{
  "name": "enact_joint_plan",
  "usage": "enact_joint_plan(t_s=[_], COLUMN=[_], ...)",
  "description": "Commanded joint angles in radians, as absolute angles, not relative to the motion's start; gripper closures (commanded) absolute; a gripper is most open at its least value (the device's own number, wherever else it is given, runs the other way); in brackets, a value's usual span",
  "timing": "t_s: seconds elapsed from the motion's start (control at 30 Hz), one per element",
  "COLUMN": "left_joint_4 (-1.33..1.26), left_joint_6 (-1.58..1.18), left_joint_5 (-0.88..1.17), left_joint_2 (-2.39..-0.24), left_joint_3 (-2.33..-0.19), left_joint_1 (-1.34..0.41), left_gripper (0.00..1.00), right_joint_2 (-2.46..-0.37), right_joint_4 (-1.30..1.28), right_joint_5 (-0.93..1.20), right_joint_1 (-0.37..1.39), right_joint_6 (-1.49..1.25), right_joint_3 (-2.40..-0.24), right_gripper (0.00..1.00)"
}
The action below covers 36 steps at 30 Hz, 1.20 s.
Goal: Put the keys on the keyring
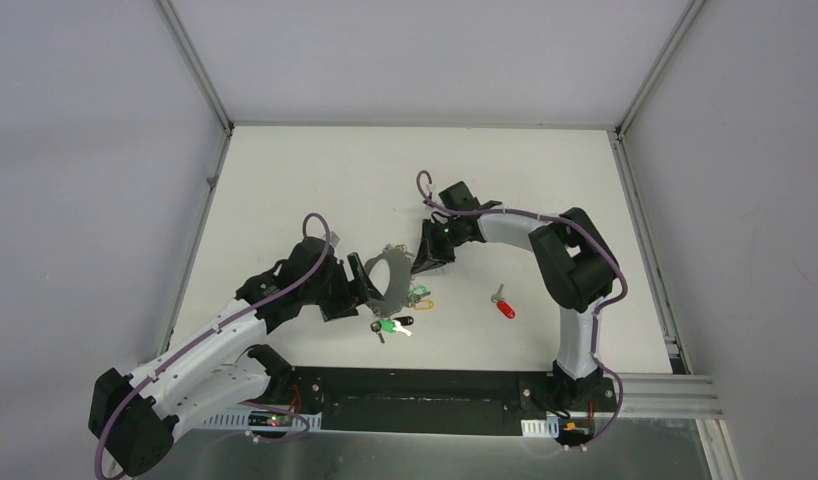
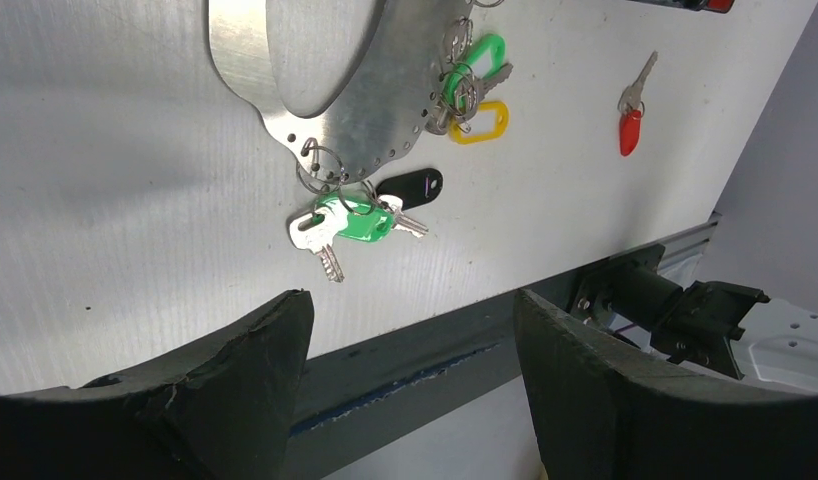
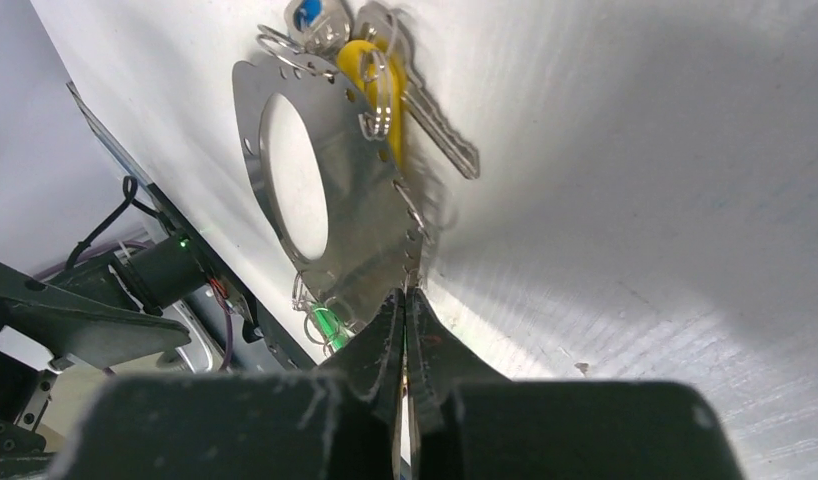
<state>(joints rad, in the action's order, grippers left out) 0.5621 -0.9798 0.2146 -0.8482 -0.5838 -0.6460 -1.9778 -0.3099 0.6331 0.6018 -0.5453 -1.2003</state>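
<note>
The keyring (image 1: 400,286) is a flat grey metal hoop with small holes, lying mid-table. My right gripper (image 3: 405,297) is shut on the keyring's (image 3: 360,220) rim, at its right side (image 1: 422,265). Several keys hang from the keyring (image 2: 375,100): a green-headed key (image 2: 350,220), a black tag (image 2: 410,187), a green tag (image 2: 480,60) and a yellow tag (image 2: 480,122). A red-headed key (image 1: 504,307) lies loose on the table to the right (image 2: 630,125). My left gripper (image 1: 363,282) is open just left of the hoop, nothing between its fingers (image 2: 413,305).
The black base rail (image 1: 415,385) runs along the near table edge, with the right arm's base (image 2: 685,300) on it. Aluminium frame posts (image 1: 195,60) and grey walls bound the white table.
</note>
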Motion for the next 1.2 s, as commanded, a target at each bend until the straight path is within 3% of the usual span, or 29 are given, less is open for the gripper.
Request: enact_joint_plan(t_s=[0.0,0.33,0.57,1.17], left_joint_4=[0.598,0.684,0.709,0.71], left_joint_6=[-0.962,-0.907,-0.868,-0.791], left_joint_5=[0.208,0.172,0.16,0.118], left_joint_2=[-0.821,-0.782,-0.781,-0.649], left_joint_3=[-0.616,-0.657,-0.676,-0.689], left_joint_1=[-0.64,-0.64,-0.64,-0.64], left_gripper=[0.25,0.25,0.26,0.25], right_joint_2=[-1.932,-1.891,-1.817,-1.688], right_joint_4=[-0.395,-0.645,-0.683,-0.56], right_joint_5=[0.615,0.425,0.28,0.427], right_joint_1=[0.625,0.737,0.8,0.796], right_joint_6=[-0.455,-0.259,-0.17,-0.217], right_joint_3=[-1.281,-1.439,-1.467,-1.435], right_gripper=[1.0,1.0,1.0,1.0])
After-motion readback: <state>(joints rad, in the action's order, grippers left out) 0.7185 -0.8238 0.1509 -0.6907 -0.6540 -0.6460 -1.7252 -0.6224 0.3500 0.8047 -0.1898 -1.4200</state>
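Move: The right hand already pinches the right-hand rim of the keyring, the flat grey plate; the keyring's middle is some 5 cm to this hand's left, 3 cm back and about 1 cm lower. The green-tagged keys at its near end are roughly 12 cm back and 5 cm left of the right hand; the yellow tag is about 7 cm back and 2 cm right. From the open left hand, the keyring's middle is about 7 cm ahead, 4 cm right and 9 cm below. Upward goes the right hand, about 11 cm in all, slowly at first while drifting some 2 cm left and back, then faster, keeping its shut pinch on the keyring's rim. It rolls roughly 30 degrees about its own fingers, counter-clockwise looking along them. The left hand, still open and empty, shifts about 2.5 cm left, rises some 3 cm and tilts slightly. ##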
